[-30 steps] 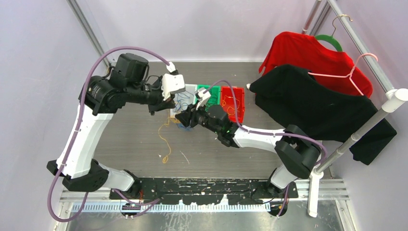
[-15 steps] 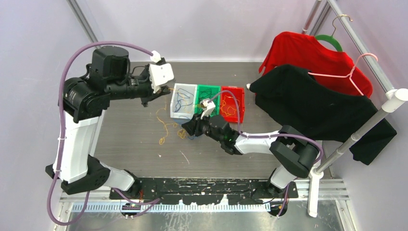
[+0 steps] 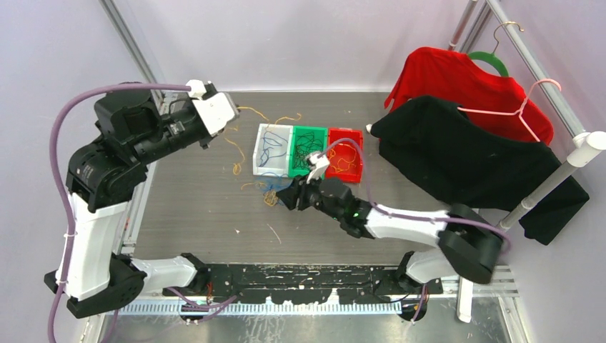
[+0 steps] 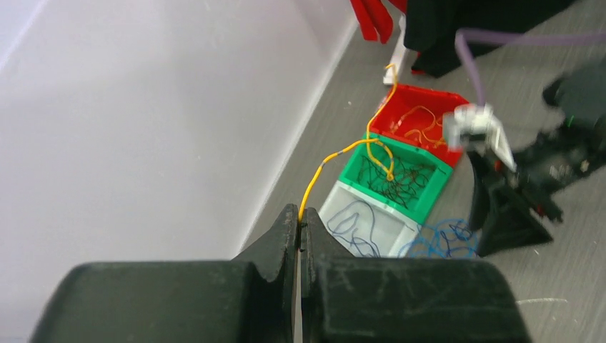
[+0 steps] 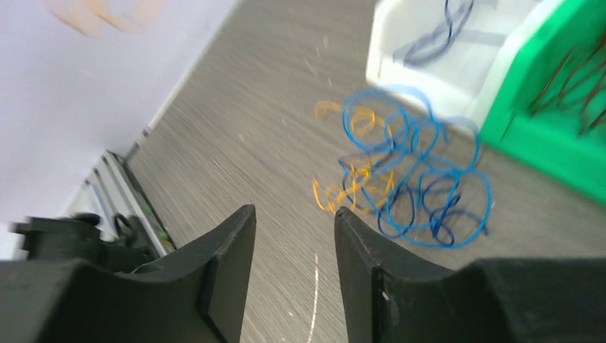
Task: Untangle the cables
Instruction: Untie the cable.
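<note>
My left gripper (image 4: 300,216) is shut on one thin orange-yellow cable (image 4: 336,151), which runs slack from its tips over the green bin (image 4: 429,193) towards the red bin (image 4: 436,96). In the top view this gripper (image 3: 227,128) is raised at the table's far left. A tangle of blue cables (image 5: 418,179) mixed with orange-yellow loops (image 5: 350,191) lies on the table in front of the white bin (image 5: 400,68). My right gripper (image 5: 293,211) hovers open just short of that tangle, with nothing between its fingers. In the top view it (image 3: 284,196) sits right of the tangle (image 3: 270,193).
Side by side at mid-table stand a white bin (image 3: 260,153) with blue cables, a green bin (image 3: 295,136) with dark ones and a red bin (image 3: 357,168) with orange ones. A black shirt (image 3: 457,157) and a red shirt (image 3: 464,82) hang on the rack at right.
My left arm has swung back and to the left, pulling the orange-yellow cable along slack. The right gripper has moved a little towards the near edge, staying beside the blue tangle.
</note>
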Available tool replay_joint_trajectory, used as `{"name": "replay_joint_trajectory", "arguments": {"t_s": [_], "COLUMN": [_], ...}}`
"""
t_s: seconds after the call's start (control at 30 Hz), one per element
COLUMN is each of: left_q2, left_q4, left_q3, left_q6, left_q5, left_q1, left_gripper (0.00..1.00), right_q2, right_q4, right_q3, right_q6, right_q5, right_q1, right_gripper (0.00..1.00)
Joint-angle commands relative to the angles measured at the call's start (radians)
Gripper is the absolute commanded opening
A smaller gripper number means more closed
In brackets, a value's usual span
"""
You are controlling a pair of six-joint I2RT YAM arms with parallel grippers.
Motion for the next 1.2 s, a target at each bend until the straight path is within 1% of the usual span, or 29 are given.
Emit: {"name": "replay_joint_trajectory", "arguments": {"t_s": [0.0, 0.13, 0.23, 0.33, 0.43, 0.53, 0.63, 0.7, 0.97, 1.17], "left_q2": [-0.017, -0.033, -0.044, -0.041, -0.042, -0.037, -0.026, -0.025, 0.007, 0.026], "left_q4": [0.052, 0.025, 0.009, -0.053, -0.106, -0.110, -0.131, -0.139, -0.154, -0.130], "left_q3": [-0.098, -0.180, -0.239, -0.257, -0.266, -0.274, -0.258, -0.248, -0.173, -0.136], "left_q6": [0.006, 0.077, 0.146, 0.208, 0.234, 0.195, 0.171, 0.165, 0.099, 0.023], "left_q5": [-0.006, -0.009, -0.014, 0.024, 0.099, 0.123, 0.145, 0.166, 0.209, 0.240], "left_q1": [-0.006, -0.007, -0.007, -0.007, -0.006, -0.008, -0.009, -0.009, -0.009, -0.008], "left_gripper": [0.00, 0.00, 0.00, 0.00, 0.00, 0.00, 0.00, 0.00, 0.00, 0.00], "right_q2": [-0.254, -0.422, -0.501, -0.500, -0.449, -0.377, -0.323, -0.289, -0.149, -0.057], "right_q4": [-0.142, -0.320, -0.420, -0.539, -0.591, -0.559, -0.452, -0.383, -0.248, -0.078], "right_q3": [0.094, 0.172, 0.240, 0.334, 0.417, 0.462, 0.453, 0.445, 0.484, 0.475], "right_q6": [-0.160, -0.316, -0.403, -0.452, -0.473, -0.461, -0.431, -0.421, -0.402, -0.327], "right_q5": [0.082, 0.096, 0.002, -0.132, -0.227, -0.295, -0.335, -0.329, -0.304, -0.287], "right_q1": [-0.013, -0.013, -0.015, -0.015, -0.018, -0.020, -0.020, -0.020, -0.020, -0.020], "right_gripper": [0.53, 0.64, 0.70, 0.77, 0.80, 0.81, 0.82, 0.82, 0.82, 0.79]}}
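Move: The left gripper, shut on the yellow cable, is high over the table; the open right gripper it lowers towards is about 37 cm below, some 5 cm to its right and 1 cm ahead. From the right hand, the gripped part of that cable is thus 37 cm up, 5 cm left and 1 cm back; the blue cables lie about 4 cm ahead, 1 cm left, 14 cm down, and the white box about 14 cm ahead, 2 cm left, 13 cm down. Raise the right gripper off the blue cables by about 24 cm, swinging right and a little back while opening it wider and tipping its fingers up; then carry it some 10 cm left, sinking and easing forward, to the yellow strand under the left hand. Meanwhile bring the left gripper down to meet it, tilting its fingers down, keeping its pinch on the cable. ##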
